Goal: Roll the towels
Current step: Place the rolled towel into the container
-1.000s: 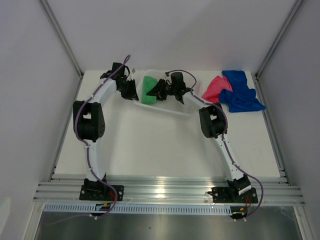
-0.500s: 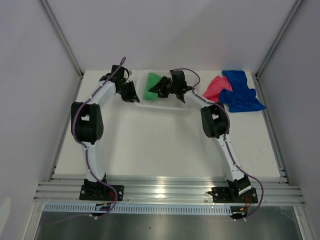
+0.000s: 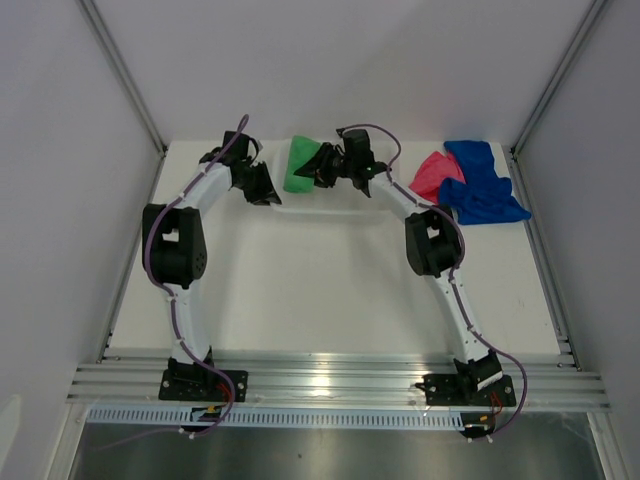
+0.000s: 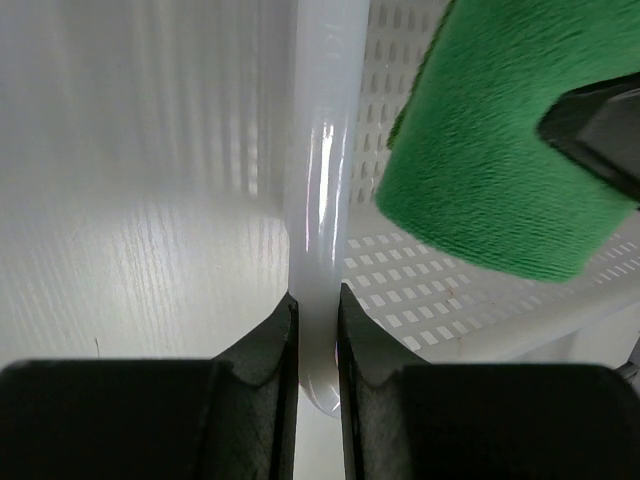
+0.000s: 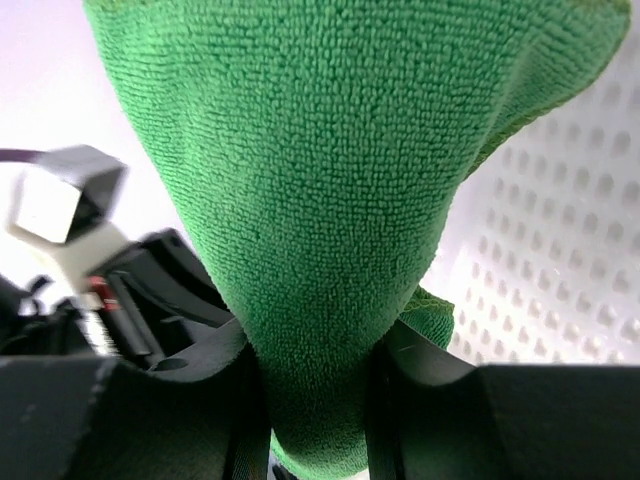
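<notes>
The rolled green towel hangs over the white slotted basket at the back of the table, and my right gripper is shut on it. In the right wrist view the green towel fills the frame, its narrow end pinched in the right gripper. My left gripper is shut on the basket's left rim; the left gripper shows both jaws tight against that rim. The green towel hovers above the basket floor. The pink-red towel and the blue towel lie crumpled at the back right.
The basket's perforated wall stands right behind the green towel. Metal frame posts and side walls close in the table. The table's near edge carries an aluminium rail with both arm bases.
The right gripper has carried the green towel a little up and toward the back. The basket, held by the left gripper, has shifted back and straightened under it.
</notes>
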You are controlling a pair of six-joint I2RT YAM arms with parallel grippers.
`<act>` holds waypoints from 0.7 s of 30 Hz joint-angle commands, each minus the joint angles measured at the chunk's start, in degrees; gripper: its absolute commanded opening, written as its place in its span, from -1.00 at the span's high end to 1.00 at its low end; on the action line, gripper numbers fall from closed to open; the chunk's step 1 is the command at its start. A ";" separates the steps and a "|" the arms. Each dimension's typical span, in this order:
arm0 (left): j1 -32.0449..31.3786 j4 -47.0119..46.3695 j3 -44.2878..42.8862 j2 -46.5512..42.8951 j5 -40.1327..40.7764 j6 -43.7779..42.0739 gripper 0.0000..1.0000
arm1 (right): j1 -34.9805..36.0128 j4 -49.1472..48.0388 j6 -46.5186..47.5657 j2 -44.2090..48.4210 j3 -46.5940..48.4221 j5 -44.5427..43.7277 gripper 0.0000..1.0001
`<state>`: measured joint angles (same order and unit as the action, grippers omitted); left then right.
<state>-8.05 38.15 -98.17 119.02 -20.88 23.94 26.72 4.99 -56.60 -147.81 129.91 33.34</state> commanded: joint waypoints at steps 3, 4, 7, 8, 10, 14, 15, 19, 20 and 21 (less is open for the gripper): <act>0.58 -0.18 0.87 -2.83 -0.56 2.34 0.99 | 0.53 4.23 1.49 -3.98 2.46 5.59 1.00; 0.58 -0.10 0.70 -2.83 -0.39 2.16 0.99 | 0.61 4.67 1.58 -4.33 2.63 6.20 1.00; 0.58 0.08 0.35 -2.74 -0.12 1.81 0.99 | 0.61 4.32 1.41 -5.47 2.54 6.73 1.00; 0.58 -0.09 0.26 -2.66 -0.12 1.81 0.99 | 0.61 3.89 1.14 -5.91 2.63 7.17 1.00; 0.58 0.08 0.43 -2.74 -0.30 1.81 0.99 | 0.61 3.10 -0.43 -7.40 3.16 8.48 1.00; 0.58 0.08 0.43 -2.74 -0.30 1.81 0.99 | 0.70 5.55 0.96 -8.29 3.60 6.92 0.98; 0.58 0.08 0.52 -2.74 -0.30 1.81 0.99 | 0.61 6.07 1.31 -8.29 3.34 6.48 0.95; 0.67 0.17 0.52 -2.74 -0.30 1.63 0.99 | 0.35 7.92 2.81 -8.20 3.42 4.19 0.75; 0.67 0.26 0.61 -2.66 -0.21 1.63 0.99 | 0.35 8.27 3.68 -8.20 3.60 3.75 0.71; 0.67 0.26 0.61 -2.74 -0.21 1.63 0.99 | 0.44 8.80 4.04 -8.20 3.69 3.14 0.66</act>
<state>-8.05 38.02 -98.02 119.02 -21.30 24.45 26.94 10.33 -55.22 -155.35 131.15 39.20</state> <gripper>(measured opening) 0.187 0.356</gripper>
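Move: The right hand holds the green rolled towel above the left part of the container; the container's middle lies about 7 cm to its right, 1 cm ahead and 8 cm below. The left gripper on the container's near-left corner is some 7 cm left, 6 cm back and 4 cm lower, and the red towel about 32 cm right, level, 12 cm down. From the left hand, the container's middle is 14 cm right, 8 cm ahead, 4 cm below. Downward, about 8 cm, goes the right hand into the left end of the container, easing back 2 to 3 cm towards the near wall and tipping its fingers some 10 degrees further down, then stays there. Its fingers keep the green towel pinched, while the left hand stays put, still pinching the container's rim. ##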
